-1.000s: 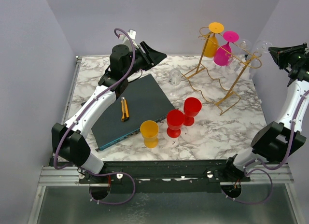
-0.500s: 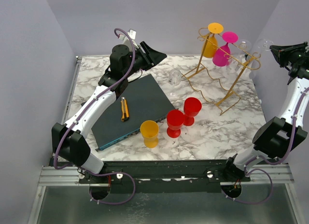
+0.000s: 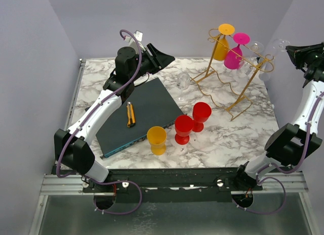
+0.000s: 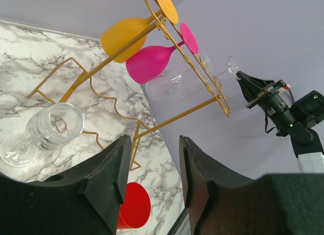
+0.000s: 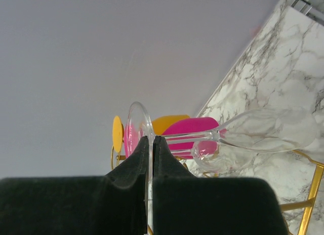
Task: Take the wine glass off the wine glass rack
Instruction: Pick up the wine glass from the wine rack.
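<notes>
The gold wire wine glass rack (image 3: 248,88) stands at the back right of the marble table, also seen from the left wrist (image 4: 177,113). My right gripper (image 3: 291,49) is shut on the round foot of a clear wine glass (image 5: 263,131), pads (image 5: 136,159) pinching the foot's edge. The glass hangs upside down, its bowl still by the rack's right end. An orange glass (image 3: 221,47) and a pink glass (image 3: 234,56) hang in the rack. My left gripper (image 4: 155,141) hovers open and empty at the back left (image 3: 164,57).
A clear glass (image 3: 183,82) stands on the table left of the rack. Two red cups (image 3: 201,113) and an orange cup (image 3: 157,139) stand mid-table. A dark board (image 3: 147,106) carries a yellow knife (image 3: 130,114). Walls close in on both sides.
My right gripper has drawn slightly up and back to the right, carrying the clear glass's foot with it. The left arm has stayed still.
</notes>
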`<state>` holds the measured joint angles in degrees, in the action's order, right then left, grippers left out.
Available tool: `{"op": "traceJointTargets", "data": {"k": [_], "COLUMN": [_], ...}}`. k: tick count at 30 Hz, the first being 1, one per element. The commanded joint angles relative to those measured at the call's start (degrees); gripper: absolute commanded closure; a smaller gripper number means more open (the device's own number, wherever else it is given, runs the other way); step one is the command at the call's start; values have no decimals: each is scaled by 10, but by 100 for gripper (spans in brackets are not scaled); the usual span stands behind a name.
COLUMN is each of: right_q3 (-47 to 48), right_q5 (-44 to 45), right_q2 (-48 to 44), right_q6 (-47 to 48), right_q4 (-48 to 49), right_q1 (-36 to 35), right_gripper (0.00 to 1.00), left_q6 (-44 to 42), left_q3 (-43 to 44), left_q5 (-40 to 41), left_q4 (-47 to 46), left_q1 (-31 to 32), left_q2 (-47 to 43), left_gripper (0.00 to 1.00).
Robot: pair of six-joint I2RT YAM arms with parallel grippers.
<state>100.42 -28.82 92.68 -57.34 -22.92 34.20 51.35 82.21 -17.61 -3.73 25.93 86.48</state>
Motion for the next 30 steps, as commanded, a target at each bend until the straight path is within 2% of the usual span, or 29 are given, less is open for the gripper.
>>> {"op": "traceJointTargets", "data": {"k": [1,12,18,24,30], "right_q3": [53,57,36,-33,-46], "right_q5": [65,121,112,32,-77], "right_q2": [-27,-113,-192,-284,-329], "right_q6": [37,109,147,154,153], "right_q4": [-38,-169,-249,-287,-338], "right_q1": [5,6,6,6,5], "right_gripper": [100,100,100,100,100], "left_q6": [-4,-17,-45,-101,-156], "left_q3": [12,-13,-46,-93,-136], "left_q5": [-24,-78,-100,-90,-60], "left_q4": [3,-2,-2,-2,-38], "left_q1": [-4,1,19,70,140], "left_q2": [0,-28,-64,-111,-141], "left_gripper": [52,51,48,37,26]}}
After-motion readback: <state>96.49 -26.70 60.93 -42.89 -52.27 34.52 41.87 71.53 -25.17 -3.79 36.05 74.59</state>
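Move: The right hand already pinches the foot of a clear wine glass, bowl hanging below, and is taking it to the left gripper, about 45 cm to its left, 5 cm back, level. The rack's middle is some 15 cm left, 6 ahead, 18 below; the clear glass still on the rack 12 left, 2 ahead, the pink one 18 left, 6 ahead, both 11 below. From the left hand the held glass is some 42 cm right, 5 ahead, 9 below. Still pinching the glass by its foot, the right hand lifts about 5 cm, draws back about 18 cm and then also swings left towards the left gripper, carrying the glass past the rack's near end and rolling some 15 degrees, left side down. The left hand draws back too, drifting right, turns clockwise and opens wider to meet the glass. ##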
